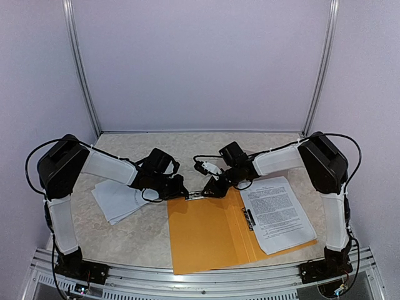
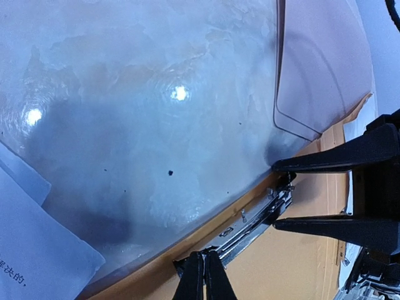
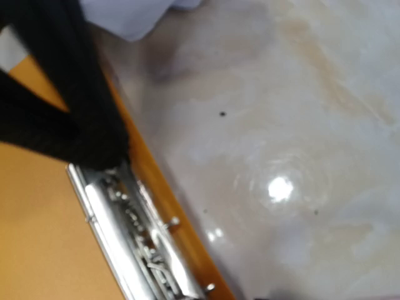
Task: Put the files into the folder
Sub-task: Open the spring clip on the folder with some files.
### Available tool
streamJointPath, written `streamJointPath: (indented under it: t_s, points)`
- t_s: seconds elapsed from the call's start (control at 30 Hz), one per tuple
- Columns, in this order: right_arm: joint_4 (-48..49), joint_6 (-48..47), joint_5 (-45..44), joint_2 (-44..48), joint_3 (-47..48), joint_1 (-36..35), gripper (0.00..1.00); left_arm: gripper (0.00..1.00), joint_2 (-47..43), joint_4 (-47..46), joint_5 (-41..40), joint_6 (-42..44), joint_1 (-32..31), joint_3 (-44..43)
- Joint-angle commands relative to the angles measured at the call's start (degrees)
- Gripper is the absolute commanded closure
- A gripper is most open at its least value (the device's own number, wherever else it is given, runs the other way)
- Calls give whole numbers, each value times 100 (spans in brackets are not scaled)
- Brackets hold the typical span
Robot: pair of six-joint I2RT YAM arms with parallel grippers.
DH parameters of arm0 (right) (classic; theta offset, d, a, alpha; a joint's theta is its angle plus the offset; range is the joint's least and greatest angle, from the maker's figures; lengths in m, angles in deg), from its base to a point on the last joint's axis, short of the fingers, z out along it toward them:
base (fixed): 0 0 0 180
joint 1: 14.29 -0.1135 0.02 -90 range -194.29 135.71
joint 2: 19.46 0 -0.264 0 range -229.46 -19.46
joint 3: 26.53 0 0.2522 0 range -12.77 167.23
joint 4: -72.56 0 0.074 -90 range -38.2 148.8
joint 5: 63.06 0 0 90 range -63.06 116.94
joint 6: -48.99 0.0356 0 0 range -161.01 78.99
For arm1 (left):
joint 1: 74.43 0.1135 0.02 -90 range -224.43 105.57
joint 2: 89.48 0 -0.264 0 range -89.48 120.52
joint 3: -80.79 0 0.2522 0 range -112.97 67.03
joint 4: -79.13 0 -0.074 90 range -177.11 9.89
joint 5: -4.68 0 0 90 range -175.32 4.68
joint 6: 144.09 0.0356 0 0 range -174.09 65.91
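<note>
An orange folder (image 1: 206, 234) lies open at the table's near middle, with a metal clip bar (image 1: 197, 195) along its far edge. One printed file (image 1: 278, 212) rests on the folder's right half; more white files (image 1: 119, 200) lie loose at the left. My left gripper (image 1: 183, 192) is shut, its tips (image 2: 204, 275) touching the clip bar's (image 2: 256, 219) near end. My right gripper (image 1: 212, 187) stands open, its black fingers (image 2: 337, 164) straddling the bar's other end without gripping it. In the right wrist view the bar (image 3: 131, 231) and the left fingers (image 3: 69, 106) show.
A second metal clip (image 1: 249, 219) lies along the folder's spine beside the printed file. A clear rounded sheet (image 2: 319, 69) lies on the marbled table (image 1: 187, 150) beyond the folder. Walls and aluminium posts (image 1: 81, 75) close in the back.
</note>
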State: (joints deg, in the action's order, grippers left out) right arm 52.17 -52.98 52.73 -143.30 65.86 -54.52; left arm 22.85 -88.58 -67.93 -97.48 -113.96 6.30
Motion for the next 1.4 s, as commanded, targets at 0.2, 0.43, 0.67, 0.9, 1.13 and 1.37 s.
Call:
streamJointPath:
  t_s: [0.2, 0.43, 0.67, 0.9, 1.13, 1.37]
  points:
    - [-384, 770, -1632, -858, -75, 31, 100, 100, 254, 1470, 1222, 68, -836, 440]
    - [-308, 510, -1322, -613, -295, 33, 100, 100, 166, 1592, 912, 211, -653, 350]
    - [-168, 70, -759, -28, -436, 33, 76, 100, 136, 1990, 695, 892, -228, -7]
    - [-92, -271, -381, 396, -413, 33, 45, 100, 237, 2508, 711, 2085, -31, -606]
    - [102, -325, -203, 613, -497, 85, 33, 100, 368, 2705, 759, 2353, 139, -869]
    - [398, -428, 555, 801, -695, 101, 27, 100, 392, 2628, 764, 2491, 349, -1020]
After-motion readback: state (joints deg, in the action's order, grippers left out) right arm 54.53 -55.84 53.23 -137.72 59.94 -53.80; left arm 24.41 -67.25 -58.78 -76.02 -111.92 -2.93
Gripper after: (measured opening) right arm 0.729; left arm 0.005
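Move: The spring clip at the folder's far edge has its middle about 4 cm to the right of the left hand and 1 cm farther out, some 3 cm to the right hand's left and 1 cm nearer, about 1 cm below both. The loose papers lie about 20 cm to the left of the left hand, level with it. From the right hand, the second clip is 14 cm right and 10 cm back, and the filed sheets 22 cm right and 8 cm back. The spring clip stays under the left hand's shut fingertips at its left end while that hand draws back about 2.5 cm in two stages, dragging it and turning some 20 degrees clockwise. The right hand, straddling the clip's right end, nudges forward, then eases back, opens wide and comes free, rising about 2 cm and shifting right. ##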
